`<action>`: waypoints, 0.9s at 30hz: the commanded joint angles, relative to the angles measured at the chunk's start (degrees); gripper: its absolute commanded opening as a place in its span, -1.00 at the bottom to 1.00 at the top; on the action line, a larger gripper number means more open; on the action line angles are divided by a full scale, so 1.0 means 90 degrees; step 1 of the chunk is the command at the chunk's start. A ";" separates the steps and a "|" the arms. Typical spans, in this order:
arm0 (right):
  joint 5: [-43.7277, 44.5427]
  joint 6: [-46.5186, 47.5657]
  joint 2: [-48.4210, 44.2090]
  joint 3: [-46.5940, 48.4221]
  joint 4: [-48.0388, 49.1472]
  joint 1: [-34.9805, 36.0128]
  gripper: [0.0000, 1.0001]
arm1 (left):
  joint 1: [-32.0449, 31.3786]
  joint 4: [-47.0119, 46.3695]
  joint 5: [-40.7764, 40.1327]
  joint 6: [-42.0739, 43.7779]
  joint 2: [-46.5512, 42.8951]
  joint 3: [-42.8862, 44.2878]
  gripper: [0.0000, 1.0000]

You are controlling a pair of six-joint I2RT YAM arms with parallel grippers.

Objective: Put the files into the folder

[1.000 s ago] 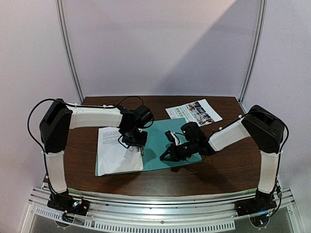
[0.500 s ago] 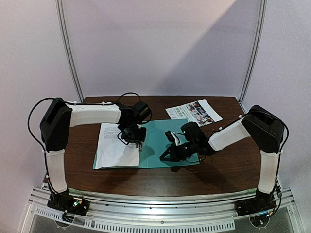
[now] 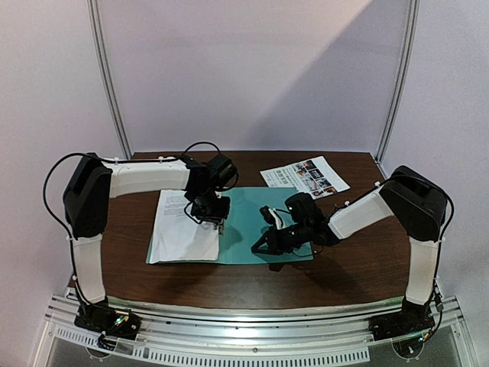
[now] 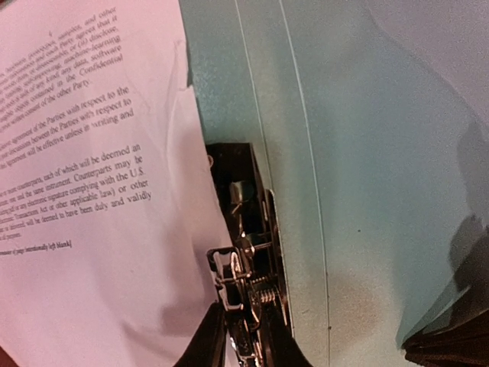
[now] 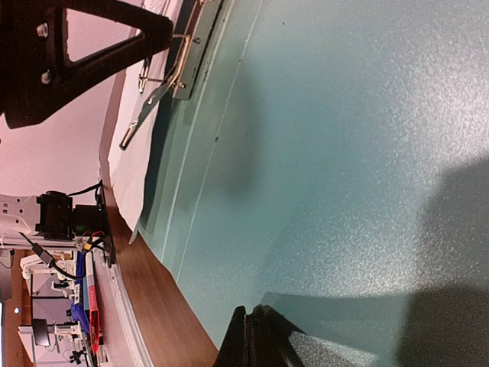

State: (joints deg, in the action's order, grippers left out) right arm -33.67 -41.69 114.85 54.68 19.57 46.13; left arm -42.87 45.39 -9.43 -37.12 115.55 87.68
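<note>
The teal folder (image 3: 256, 229) lies open on the table, also seen in the left wrist view (image 4: 367, 153) and the right wrist view (image 5: 344, 153). The plain white text sheet (image 3: 179, 229) (image 4: 92, 153) lies on its left half, its right edge at the metal clip (image 4: 248, 252) (image 5: 187, 53) on the spine. My left gripper (image 3: 216, 222) (image 4: 244, 344) is shut on the clip's lever. My right gripper (image 3: 263, 246) (image 5: 256, 340) is shut, tips down on the folder's right half near its front edge. The photo sheet (image 3: 306, 176) lies at the back right, off the folder.
The brown table (image 3: 359, 252) ends at a metal rail (image 3: 252, 336) in front. Metal frame posts (image 3: 111, 76) stand at the back corners. Walls close the back and sides.
The folder's left half and the text sheet have slid toward the back and slightly left, together with my left gripper. The right arm has not moved.
</note>
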 commanded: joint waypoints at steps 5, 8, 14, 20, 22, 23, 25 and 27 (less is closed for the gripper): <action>0.0226 0.0093 0.0376 -0.0303 -0.0681 0.0060 -1.00 | 0.0213 0.0121 -0.0229 0.0099 0.0066 0.0269 -0.46; 0.0226 0.0097 0.0382 -0.0304 -0.0681 0.0069 -1.00 | 0.0223 0.0173 -0.0393 0.0127 -0.0009 0.0304 -0.36; 0.0236 0.0082 0.0376 -0.0267 -0.0695 0.0088 -1.00 | -0.0004 0.0216 -0.0727 0.0748 -0.0226 0.0412 -0.28; 0.0264 0.0098 0.0364 -0.0245 -0.0749 0.0094 -1.00 | -0.0634 0.0124 -0.1454 0.1589 -0.0956 -0.0254 -0.12; 0.0271 0.0088 0.0355 -0.0237 -0.0749 0.0096 -1.00 | -0.0904 0.0121 -0.1669 0.1776 -0.1175 -0.0591 -0.08; 0.0274 0.0082 0.0363 -0.0235 -0.0749 0.0102 -1.00 | -0.1034 0.0131 -0.1729 0.1860 -0.1266 -0.0802 -0.05; 0.0275 0.0068 0.0364 -0.0226 -0.0749 0.0109 -1.00 | -0.1297 0.0181 -0.1891 0.1998 -0.1390 -0.1031 0.00; 0.0275 0.0064 0.0368 -0.0209 -0.0754 0.0108 -1.00 | -0.1526 0.0275 -0.1962 0.2103 -0.1408 -0.1137 0.05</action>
State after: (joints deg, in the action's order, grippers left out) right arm -33.63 -41.71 114.87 54.35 20.21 46.19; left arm -52.93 46.24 -23.31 -22.37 103.88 80.42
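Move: The folder's metal clip lies right under the left fingers, which are around its near lever end; its middle is about 4 cm ahead, 1 cm left and 2 cm lower. The white sheet's middle is some 10 cm left, level fore and aft and 3 cm lower. The folder's bare right cover is centred roughly 12 cm right and 1 cm ahead, 3 cm down. From the right hand the clip lies about 11 cm ahead and 11 cm left, at about its height. The clip's near lever end comes free of the left fingers as they spread to about half open. The left hand eases forward some 2 cm along the clip, then lifts about 5 cm and draws back quickly, about 6 cm, over the sheet's near part, turning roughly 20 degrees clockwise. The right hand stays put, its shut fingertips still on the right cover. ##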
